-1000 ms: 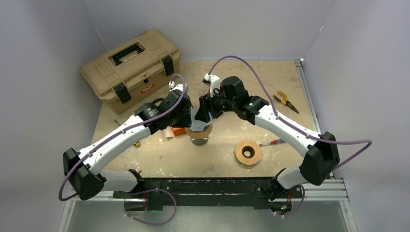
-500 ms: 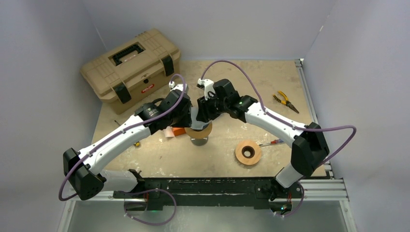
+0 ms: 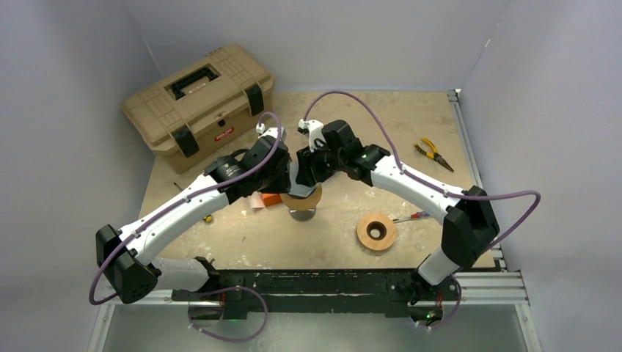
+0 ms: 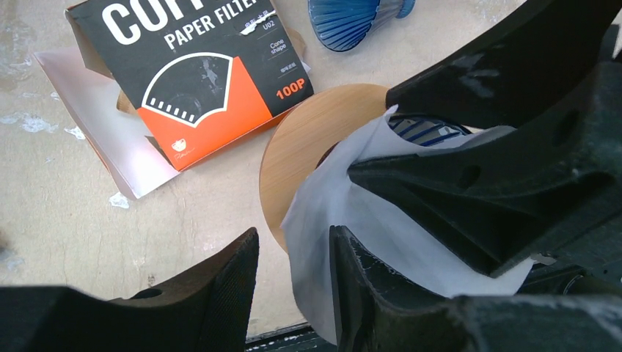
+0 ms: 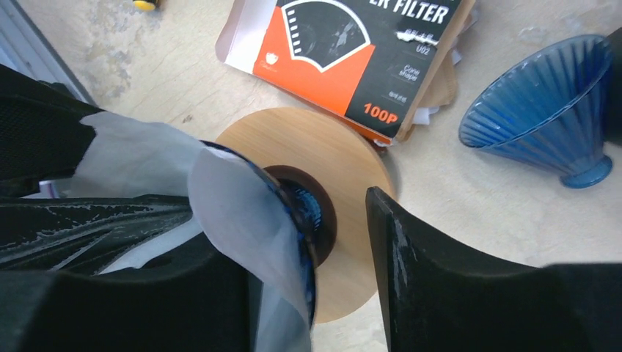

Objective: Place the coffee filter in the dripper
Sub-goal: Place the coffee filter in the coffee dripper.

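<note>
A blue ribbed glass dripper sits in a round wooden stand at the table's middle. The white paper coffee filter lies over the dripper's mouth and sticks out past the rim. My right gripper is open and straddles the rim. One finger presses on the paper, while the other finger stands outside, a gap away from the glass. My left gripper is open too. The filter's loose edge hangs between its fingers, close to the right finger.
A black-and-orange paper filter box lies just left of the stand. A second blue dripper lies on its side behind it. A tan toolbox is at the back left, pliers at the right, and a wooden ring and a screwdriver to the front right.
My right arm has come down, closer over the dripper, and its jaws have narrowed around the rim. The left arm has stayed still.
</note>
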### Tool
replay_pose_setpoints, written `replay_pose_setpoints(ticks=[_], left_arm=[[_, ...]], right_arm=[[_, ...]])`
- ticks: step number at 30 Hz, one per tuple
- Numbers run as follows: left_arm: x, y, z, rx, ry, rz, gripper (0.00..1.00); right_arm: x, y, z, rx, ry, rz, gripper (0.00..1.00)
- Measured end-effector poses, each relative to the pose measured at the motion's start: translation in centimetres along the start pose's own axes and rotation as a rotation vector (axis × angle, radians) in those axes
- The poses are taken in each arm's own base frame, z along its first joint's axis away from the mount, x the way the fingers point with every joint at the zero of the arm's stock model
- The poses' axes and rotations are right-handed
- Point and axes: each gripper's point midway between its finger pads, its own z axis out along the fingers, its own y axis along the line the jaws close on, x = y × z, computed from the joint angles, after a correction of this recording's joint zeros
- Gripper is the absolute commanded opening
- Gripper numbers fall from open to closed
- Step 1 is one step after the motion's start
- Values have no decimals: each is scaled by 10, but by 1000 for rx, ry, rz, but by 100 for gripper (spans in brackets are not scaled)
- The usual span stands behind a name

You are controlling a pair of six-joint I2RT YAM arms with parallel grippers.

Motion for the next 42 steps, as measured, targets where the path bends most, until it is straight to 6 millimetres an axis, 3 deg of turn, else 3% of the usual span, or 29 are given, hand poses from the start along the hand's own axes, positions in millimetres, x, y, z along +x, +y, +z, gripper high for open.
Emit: replay_pose_setpoints(ticks=[5, 15, 25, 33, 38, 42], left_arm=[[1, 0, 0, -1, 3, 1, 40], [1, 0, 0, -1, 4, 1, 43], [-1, 0, -3, 6, -5, -2, 66], [-17, -6, -24, 59, -73, -23, 82], [-27, -11, -35, 98, -121, -39, 99], [-39, -20, -47, 165, -178, -58, 100]], right_arm=[[-2, 0, -8, 17, 2, 18, 71], [-23, 3, -47, 21, -81, 68, 72], [-35, -2, -72, -54, -136, 135, 77], [-45, 5, -88, -114, -183, 155, 84], [-54, 7, -96, -127, -226, 154, 88], [-54, 6, -100, -133, -241, 165, 92]])
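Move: The coffee filter sits in the dripper between my hands. Its middle lies about 3 cm right, 1 cm ahead and 3 cm below my left hand, and roughly 1 cm left, level with and 2 cm below my right. From the left hand, the filter box is some 12 cm ahead, 5 cm left and 16 cm lower. From the right, the spare blue dripper is about 15 cm ahead, 5 cm right and 14 cm down. I spread my right fingers to let the paper go, and draw that hand up about 10 cm and some 5 cm to the right, away from the dripper, its fingers tilting nearly 20 degrees towards level. My left hand stays at the filter's left edge while its fingers start to part, then opens fully and lifts straight up about 6 cm, fingers tipping up a little. ##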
